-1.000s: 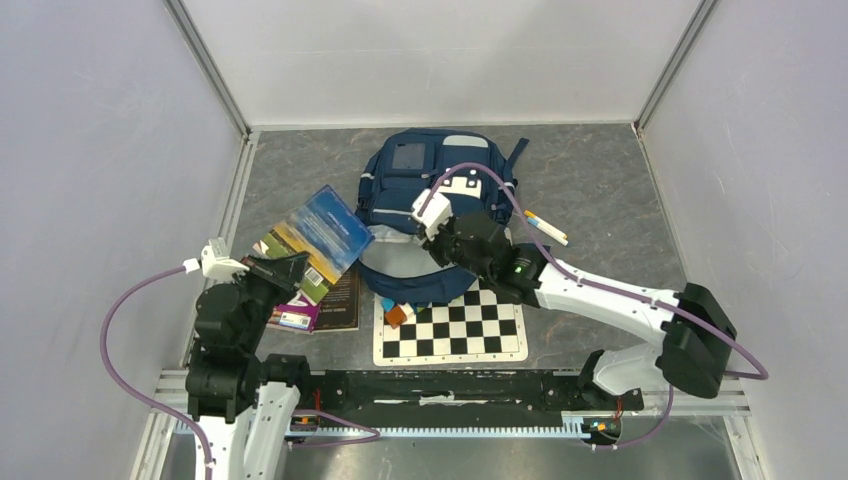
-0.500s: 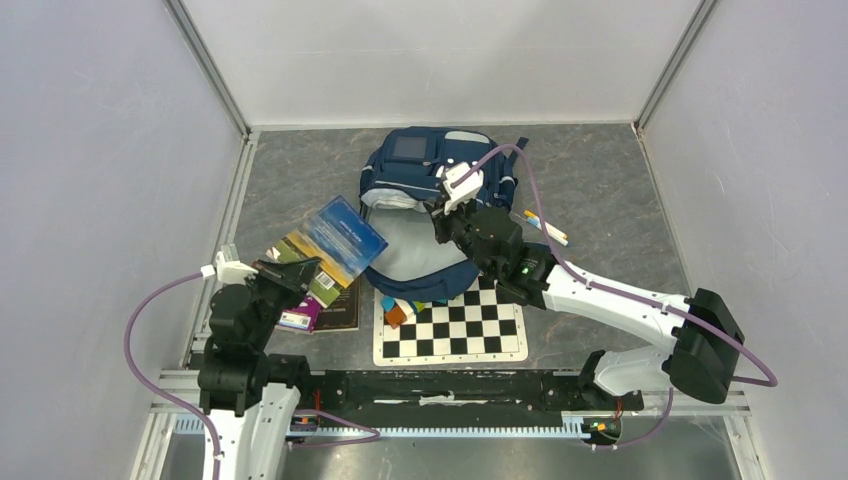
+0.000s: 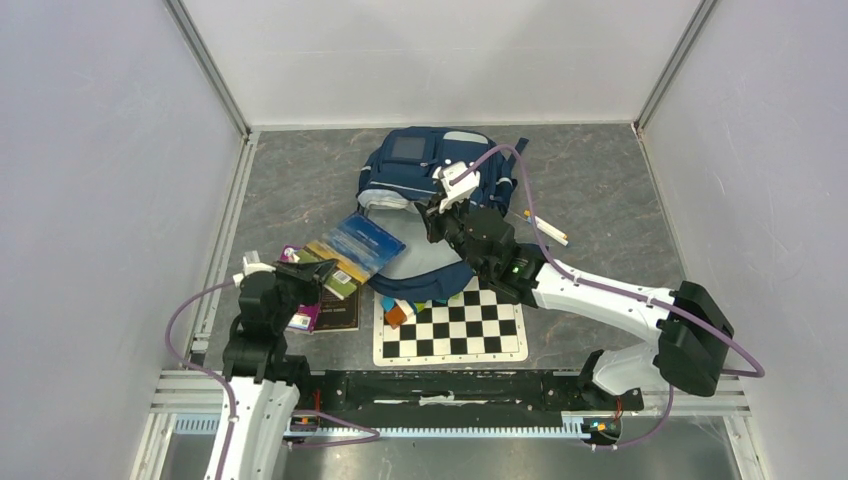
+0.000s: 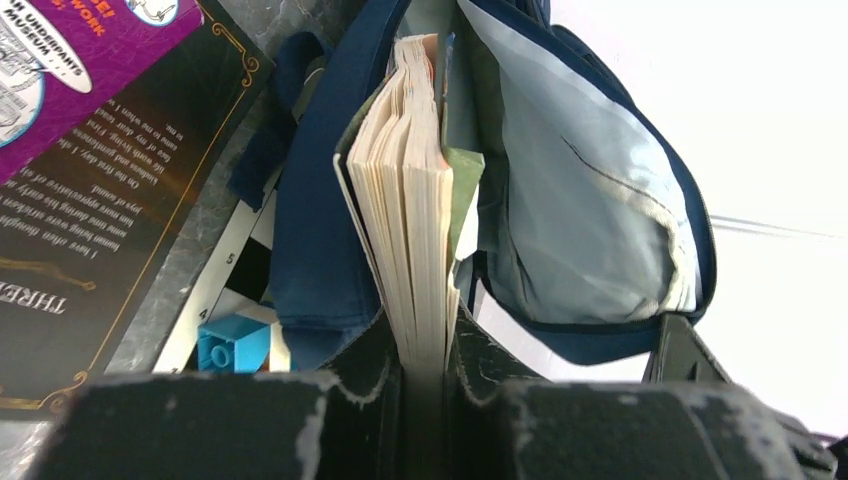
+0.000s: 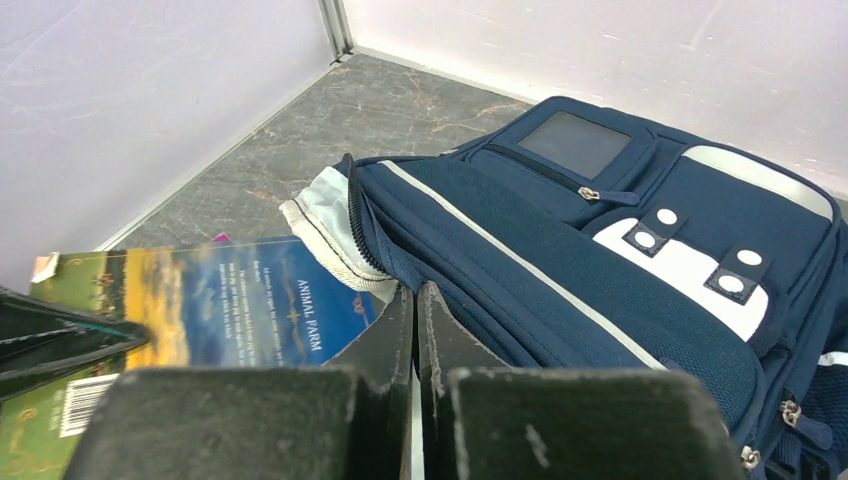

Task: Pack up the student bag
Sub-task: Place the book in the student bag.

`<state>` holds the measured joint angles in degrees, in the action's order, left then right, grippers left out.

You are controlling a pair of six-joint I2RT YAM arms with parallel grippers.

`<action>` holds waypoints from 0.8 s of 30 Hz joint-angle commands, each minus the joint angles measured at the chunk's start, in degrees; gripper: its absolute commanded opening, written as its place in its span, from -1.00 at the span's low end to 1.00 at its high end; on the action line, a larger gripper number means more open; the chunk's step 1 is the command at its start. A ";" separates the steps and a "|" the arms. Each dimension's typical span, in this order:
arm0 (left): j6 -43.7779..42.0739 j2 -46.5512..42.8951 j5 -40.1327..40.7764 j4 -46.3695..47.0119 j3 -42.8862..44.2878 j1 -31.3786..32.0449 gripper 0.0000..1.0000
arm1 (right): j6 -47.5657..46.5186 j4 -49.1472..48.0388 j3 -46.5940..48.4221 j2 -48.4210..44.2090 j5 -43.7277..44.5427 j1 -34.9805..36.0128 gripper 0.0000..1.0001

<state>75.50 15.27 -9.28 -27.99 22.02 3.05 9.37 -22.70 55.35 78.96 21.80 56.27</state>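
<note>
The student bag (image 3: 400,182) lies at the back middle of the table, navy with grey stripes, its mouth facing me and showing pale grey lining (image 4: 580,200). My right gripper (image 3: 434,212) is shut on the bag's upper zip edge (image 5: 415,295) and holds the mouth open. My left gripper (image 3: 316,277) is shut on a paperback, "Animal Farm" (image 3: 358,250), with a blue and green cover. In the left wrist view the book's page edge (image 4: 415,220) stands between my jaws (image 4: 425,345), and its far end pokes into the bag's mouth.
A chessboard (image 3: 450,332) lies in front of the bag, with blue and orange bricks (image 3: 398,312) at its corner. A black book (image 3: 340,310) and a purple book (image 3: 300,318) lie at the left. Markers (image 3: 545,228) lie to the right of the bag.
My left gripper has carried the book right and down, towards the bag's mouth. My right gripper lifted the bag's edge up and back, then held it.
</note>
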 commanded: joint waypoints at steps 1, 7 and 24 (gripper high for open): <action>6.35 5.64 -0.27 15.67 -0.82 0.92 -0.96 | 1.80 -9.41 2.50 0.36 0.12 0.64 -1.00; 8.13 16.00 5.89 26.99 -0.84 7.45 -0.96 | 1.44 -10.51 2.83 1.77 0.45 1.35 -1.00; 6.37 37.41 30.99 63.11 -1.75 26.26 -0.96 | -3.24 -10.83 0.90 1.11 2.98 1.82 -1.00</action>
<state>81.69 50.22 14.50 18.87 19.42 27.62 8.40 -26.48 55.35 81.60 22.24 57.67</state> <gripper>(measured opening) 0.166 0.009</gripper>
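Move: The book is already pinched in the left hand; the bag's open mouth, where it is to go, has its middle about 5 cm ahead and 16 cm to the right of that hand, some 9 cm lower. The lifted flap edge is roughly 12 cm ahead and 17 cm right, about 4 cm higher; the toy blocks lie 11 cm back, 14 cm right and 15 cm down. From the right hand, the mouth is about 8 cm back, 2 cm left and 12 cm down. The book is carried in under the raised flap, still gripped by its near end: the left hand takes it forward and slightly down, then forward and to the right, about 11 cm in all, rising a couple of centimetres at the end as the fingers tip up some 10 degrees. The right hand keeps its closed grip on the flap, drifting 1 to 2 cm left and then holding still. ##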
